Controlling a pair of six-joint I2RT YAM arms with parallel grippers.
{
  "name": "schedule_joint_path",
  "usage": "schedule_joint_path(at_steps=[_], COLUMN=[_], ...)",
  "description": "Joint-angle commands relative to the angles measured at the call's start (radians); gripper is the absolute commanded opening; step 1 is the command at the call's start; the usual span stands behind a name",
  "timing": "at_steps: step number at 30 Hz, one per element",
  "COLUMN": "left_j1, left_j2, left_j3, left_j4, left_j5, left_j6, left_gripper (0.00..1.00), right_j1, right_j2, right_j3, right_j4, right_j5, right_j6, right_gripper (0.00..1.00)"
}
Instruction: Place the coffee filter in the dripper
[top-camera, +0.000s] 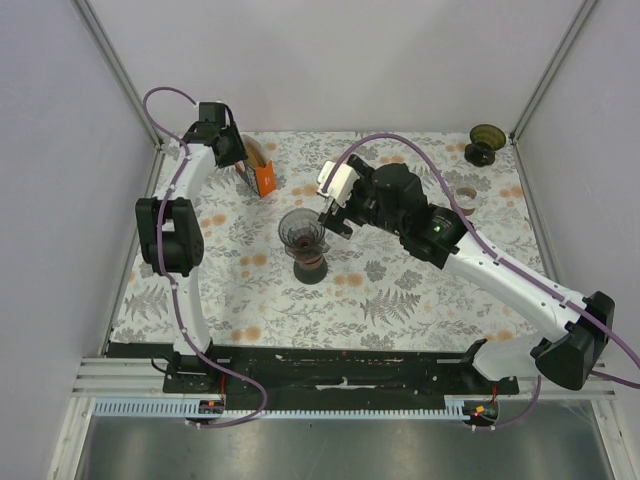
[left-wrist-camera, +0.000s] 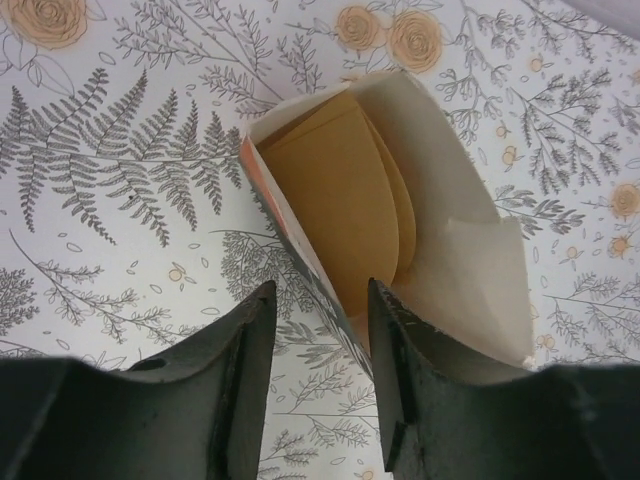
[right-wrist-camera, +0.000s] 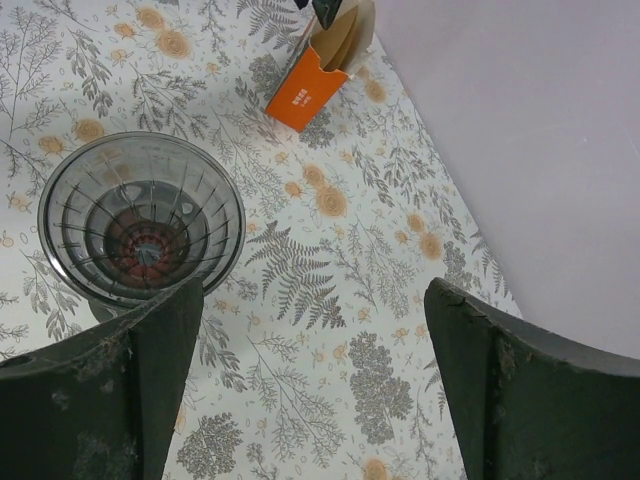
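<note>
Brown paper coffee filters (left-wrist-camera: 340, 200) stand upright inside an open orange box (top-camera: 263, 178) at the back left of the table. My left gripper (left-wrist-camera: 320, 292) reaches down at the box's open top. Its jaws are open and set fairly narrow, and they straddle the box's near wall (left-wrist-camera: 300, 250), one finger inside by the filters and one outside. Nothing is pinched. The clear glass dripper (top-camera: 302, 231) stands on a dark reddish base near the middle and is empty (right-wrist-camera: 140, 230). My right gripper (top-camera: 330, 215) hovers just right of the dripper, wide open (right-wrist-camera: 315, 295) and holding nothing.
A dark green cup-shaped vessel (top-camera: 486, 143) stands in the back right corner, with a small ring (top-camera: 466, 195) lying in front of it. White walls close in the floral table cloth (top-camera: 400, 300) on three sides. The orange box (right-wrist-camera: 300, 100) sits close to the back wall.
</note>
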Motion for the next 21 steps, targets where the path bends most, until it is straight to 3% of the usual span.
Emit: schedule_joint_path(at_steps=[1,3,6,10,13,21], left_j1=[0.004,0.006,0.007,0.006,0.006,0.004], left_j2=[-0.011,-0.015,-0.014,-0.098,-0.231,-0.607], left_j3=[-0.014,-0.031,-0.033,-0.081,-0.216,-0.561], left_j4=[-0.005,-0.001,-0.019,-0.018,0.037,0.051], left_j5=[-0.028,-0.026,-0.002,0.048,0.086,0.175], left_j6=[-0.010,0.008,0.043,0.094,0.155,0.300], left_gripper=[0.42,0.29,0.02,0.02,0.02,0.02], right_j1=[-0.005,-0.005,-0.005,-0.006,-0.005,0.000], right_j2=[-0.017,-0.019,-0.025,-0.039,-0.020,0.165], right_j3=[0.001,0.004,0.016,0.068,0.136,0.300], right_j4=[0.039,0.040,0.032,0.031,0.037,0.097], right_j5=[-0.009,-0.009,-0.012,-0.015,-0.004,-0.033], right_j6=[0.022,0.035,0.067,0.149,0.263,0.658], right_gripper=[0.98,0.98,0.98,0.98,0.94,0.68])
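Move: The left hand is already at the filter box, its half-open fingers astride the near part of the rim; the box's middle lies about 4 cm ahead, 4 cm to the right and 6 cm lower. The dripper on its pot is some 24 cm back and 22 cm right of that hand, around 3 cm higher. From the right hand, the box is roughly 29 cm ahead, 25 cm left and 24 cm below; the dripper is 8 cm left, 1 cm ahead and 14 cm below. The left fingers shut on the near part of the filter box's wall, pinching it while the hand eases down under 2 cm; then the hand pulls the box back about 10 cm, rising some 4 cm late in the pull and turning slightly clockwise. Meanwhile the right hand waits, then climbs about 8 cm above the dripper's side, drifting left and rolling its left side up some 20 degrees, its fingers beginning to close. ##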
